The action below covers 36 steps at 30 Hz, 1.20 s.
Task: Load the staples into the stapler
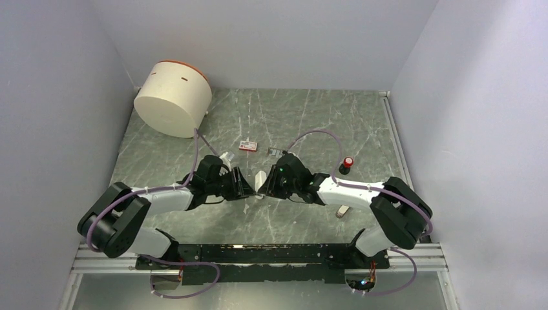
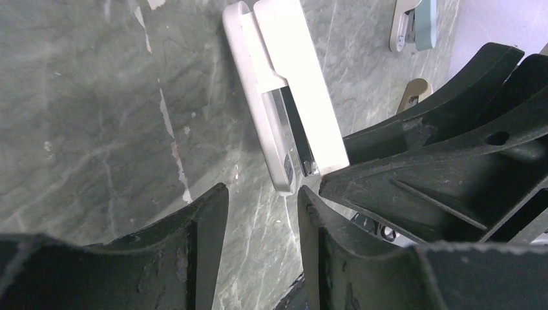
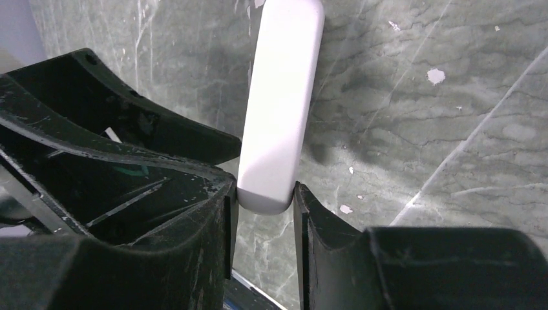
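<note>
The stapler (image 1: pixel 258 183), a slim white bar, hangs just above the table between my two grippers. My right gripper (image 3: pixel 265 197) is shut on one rounded end of the stapler (image 3: pixel 281 97), with both pads touching it. In the left wrist view the stapler (image 2: pixel 284 90) is split open, showing a metal channel between its white halves. My left gripper (image 2: pixel 262 206) is open. Its tips flank the stapler's near end, with a gap on the left side. The staples (image 1: pixel 247 145), a small red box with a white label, lie on the table behind the grippers.
A large white cylinder (image 1: pixel 173 97) stands at the back left. A small metal piece (image 1: pixel 274 152) lies near the red box. A black item with a red cap (image 1: pixel 347 163) stands to the right. A small pale object (image 1: pixel 342 210) lies beside the right arm.
</note>
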### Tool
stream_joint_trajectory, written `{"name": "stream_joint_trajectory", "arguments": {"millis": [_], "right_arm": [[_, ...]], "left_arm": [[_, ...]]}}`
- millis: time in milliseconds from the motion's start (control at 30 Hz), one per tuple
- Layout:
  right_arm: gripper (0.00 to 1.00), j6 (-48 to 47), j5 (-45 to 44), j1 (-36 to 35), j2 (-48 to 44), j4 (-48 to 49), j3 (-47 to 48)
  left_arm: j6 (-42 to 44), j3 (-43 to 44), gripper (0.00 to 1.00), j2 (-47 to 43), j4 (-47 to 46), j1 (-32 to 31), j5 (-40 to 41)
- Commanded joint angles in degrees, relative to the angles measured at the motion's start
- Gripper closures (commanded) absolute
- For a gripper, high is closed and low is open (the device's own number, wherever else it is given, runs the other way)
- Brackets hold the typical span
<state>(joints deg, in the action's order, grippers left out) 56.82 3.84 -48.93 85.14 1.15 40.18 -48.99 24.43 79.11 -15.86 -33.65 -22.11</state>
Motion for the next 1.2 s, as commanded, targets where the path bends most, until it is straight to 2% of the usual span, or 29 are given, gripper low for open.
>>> {"name": "stream_joint_trajectory", "arguments": {"millis": [0,167,267,467,533,800,867,1167], "right_arm": [[0.77,1.41,2.67,0.74,-2.12,3.97,-1.08],[0.77,1.86,4.36,1.02,-1.63,5.31,-1.58],[0.77,2.16,4.95,1.03,-1.22,6.01,-1.7],[0.78,0.75,3.14,2.11,-2.32,1.85,-0.34],[0.78,0.0,2.81,3.29,-3.05,-0.5,0.47],[0.76,-6.63,-0.83,7.93,-4.41,-11.38,6.88],[0.76,-8.58,-0.77,9.01,-4.41,-11.09,7.61],[0.68,-17.47,-5.9,11.26,3.57,-16.99,19.28]], "left_arm": [[-1.45,-0.43,0.5,2.12,-6.11,-1.25,-2.48],[-1.66,-0.64,0.53,4.41,-8.4,-1.98,-3.26],[-2.06,-0.98,0.63,5.85,-9.84,-2.21,-3.32],[-0.11,-1.17,0.88,6.34,-8.69,-2.73,-1.27],[1.15,-1.06,0.92,6.32,-7.46,-2.82,-0.57],[2.97,-1.0,0.92,7.05,-4.75,-3.0,0.22],[3.3,-0.98,0.92,7.47,-4.23,-3.06,0.5],[3.65,-1.0,0.87,8.86,-2.5,-3.09,2.06]]}}
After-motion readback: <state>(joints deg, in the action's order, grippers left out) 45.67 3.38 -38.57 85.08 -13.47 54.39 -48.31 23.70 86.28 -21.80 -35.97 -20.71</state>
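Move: The white stapler hangs from the right hand, which already pinches the near end of its top arm; its middle is about 4 cm ahead of that hand and 2 cm lower. From the left hand, with its fingers still open, the stapler's middle is some 3 cm ahead, 3 cm to the right and 1 cm down. On the table, the red staples box lies about 17 cm ahead of the left hand and 2 cm left. The staple tray sits 15 cm ahead of the right hand, 5 cm right and 5 cm lower. Right and down by about 2 cm, the left hand eases in and shuts its fingers on the near end of the stapler's base, then sinks a little more while keeping that pinch. The right hand, nearly still until then, keeps its grip on the top arm's end and pulls it forward some 7 cm, also up and a bit to the right, away from the left hand. ##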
